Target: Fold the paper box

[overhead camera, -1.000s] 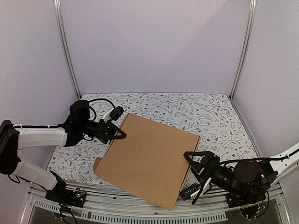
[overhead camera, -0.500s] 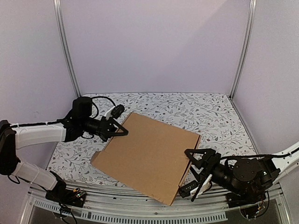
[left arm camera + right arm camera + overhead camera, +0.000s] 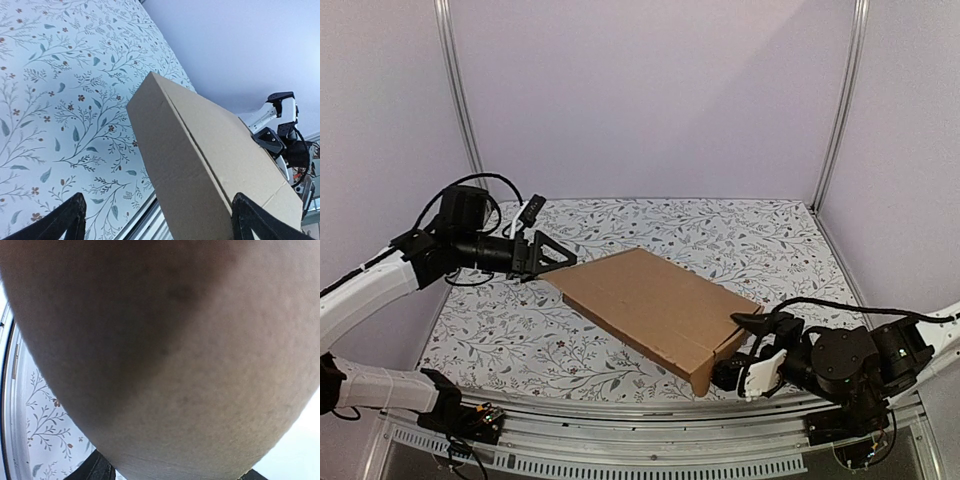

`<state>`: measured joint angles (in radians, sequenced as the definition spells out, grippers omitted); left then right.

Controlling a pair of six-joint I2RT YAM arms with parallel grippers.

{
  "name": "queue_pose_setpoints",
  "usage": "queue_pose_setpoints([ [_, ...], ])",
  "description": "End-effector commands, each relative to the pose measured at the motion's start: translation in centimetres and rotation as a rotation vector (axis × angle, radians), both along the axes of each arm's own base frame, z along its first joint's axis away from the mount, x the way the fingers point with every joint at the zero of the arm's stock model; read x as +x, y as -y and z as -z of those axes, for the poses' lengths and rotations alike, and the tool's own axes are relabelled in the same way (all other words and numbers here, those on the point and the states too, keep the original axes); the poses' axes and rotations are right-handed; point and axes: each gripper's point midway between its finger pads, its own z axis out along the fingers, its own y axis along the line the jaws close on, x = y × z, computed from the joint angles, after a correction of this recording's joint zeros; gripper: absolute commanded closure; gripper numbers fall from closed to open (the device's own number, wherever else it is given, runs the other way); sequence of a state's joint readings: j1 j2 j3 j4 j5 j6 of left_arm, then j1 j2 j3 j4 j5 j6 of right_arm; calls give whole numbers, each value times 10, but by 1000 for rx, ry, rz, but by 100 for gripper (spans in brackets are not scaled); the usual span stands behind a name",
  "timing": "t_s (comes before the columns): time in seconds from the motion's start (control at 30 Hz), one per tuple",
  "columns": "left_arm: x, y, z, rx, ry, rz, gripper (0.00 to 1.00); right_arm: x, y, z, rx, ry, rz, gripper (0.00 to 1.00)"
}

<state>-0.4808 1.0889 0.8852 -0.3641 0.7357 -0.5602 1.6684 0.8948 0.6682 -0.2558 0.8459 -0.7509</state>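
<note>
The paper box [image 3: 655, 305] is a closed, shallow brown cardboard mailer, tilted over the floral tablecloth. My left gripper [image 3: 560, 260] is open at the box's far left corner. In the left wrist view the paper box [image 3: 210, 150] runs between its wide black fingers [image 3: 67, 220], with a gap to the cardboard on the left side. My right gripper [image 3: 752, 345] is shut on the box's near right corner, one finger above the cardboard and one below. Cardboard [image 3: 165, 350] fills the right wrist view, and only the finger bases show at the bottom, so the right gripper [image 3: 172, 467] is mostly hidden.
The floral tablecloth [image 3: 750, 240] covers the table. Purple walls stand close behind and at both sides, with metal posts [image 3: 463, 110] in the back corners. A metal rail [image 3: 620, 450] runs along the near edge by the arm bases.
The left gripper has opened wide and pulled back left and up. The box has swung round and tilted. The right gripper has closed in on the box's near right corner.
</note>
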Motion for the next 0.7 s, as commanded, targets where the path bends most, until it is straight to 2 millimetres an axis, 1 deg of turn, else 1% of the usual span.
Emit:
queue_pose_setpoints([
  [0.0,10,-34,9,174,79,-148,1,4,-1,8,149,-242,46,48],
  [0.03,10,-39,5,182,104,-173,0,4,-3,13,160,-295,36,49],
  [0.07,9,-42,3,187,118,-184,1,8,-4,17,172,-337,46,48],
  [0.17,7,-48,-2,189,154,-208,0,12,-8,27,213,-481,27,49],
  [0.3,4,-56,-1,183,173,-250,0,21,-11,36,293,-641,6,49],
  [0.43,2,-64,-5,177,204,-291,0,32,-18,39,354,-713,17,49],
  [0.53,0,-66,-7,163,218,-306,0,31,-29,37,447,-766,-13,49],
  [0.67,1,-68,-5,160,223,-321,0,29,-34,38,525,-824,-63,49],
])
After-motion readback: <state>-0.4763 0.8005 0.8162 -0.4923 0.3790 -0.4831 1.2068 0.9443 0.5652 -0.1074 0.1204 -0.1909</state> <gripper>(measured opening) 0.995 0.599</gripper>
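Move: The paper box hangs over the table in my right hand's grip at its right end; its middle is some 17 cm left of that hand and 4 cm ahead, slightly below. From my empty, wide-open left hand, the box middle lies about 19 cm to the right, 9 cm back and 4 cm lower. The box's left corner is right beside those fingers, roughly 3 cm back and 3 cm below. With my right hand I keep hold of the box's right end and carry it down about 6 cm and forward 4, easing left at the end, while the wrist tips steeply down, some 40 degrees, and rolls to tilt the box away from me. Meanwhile my open left hand draws about 6 cm left, away from the box's left corner, turning slightly counter-clockwise. ##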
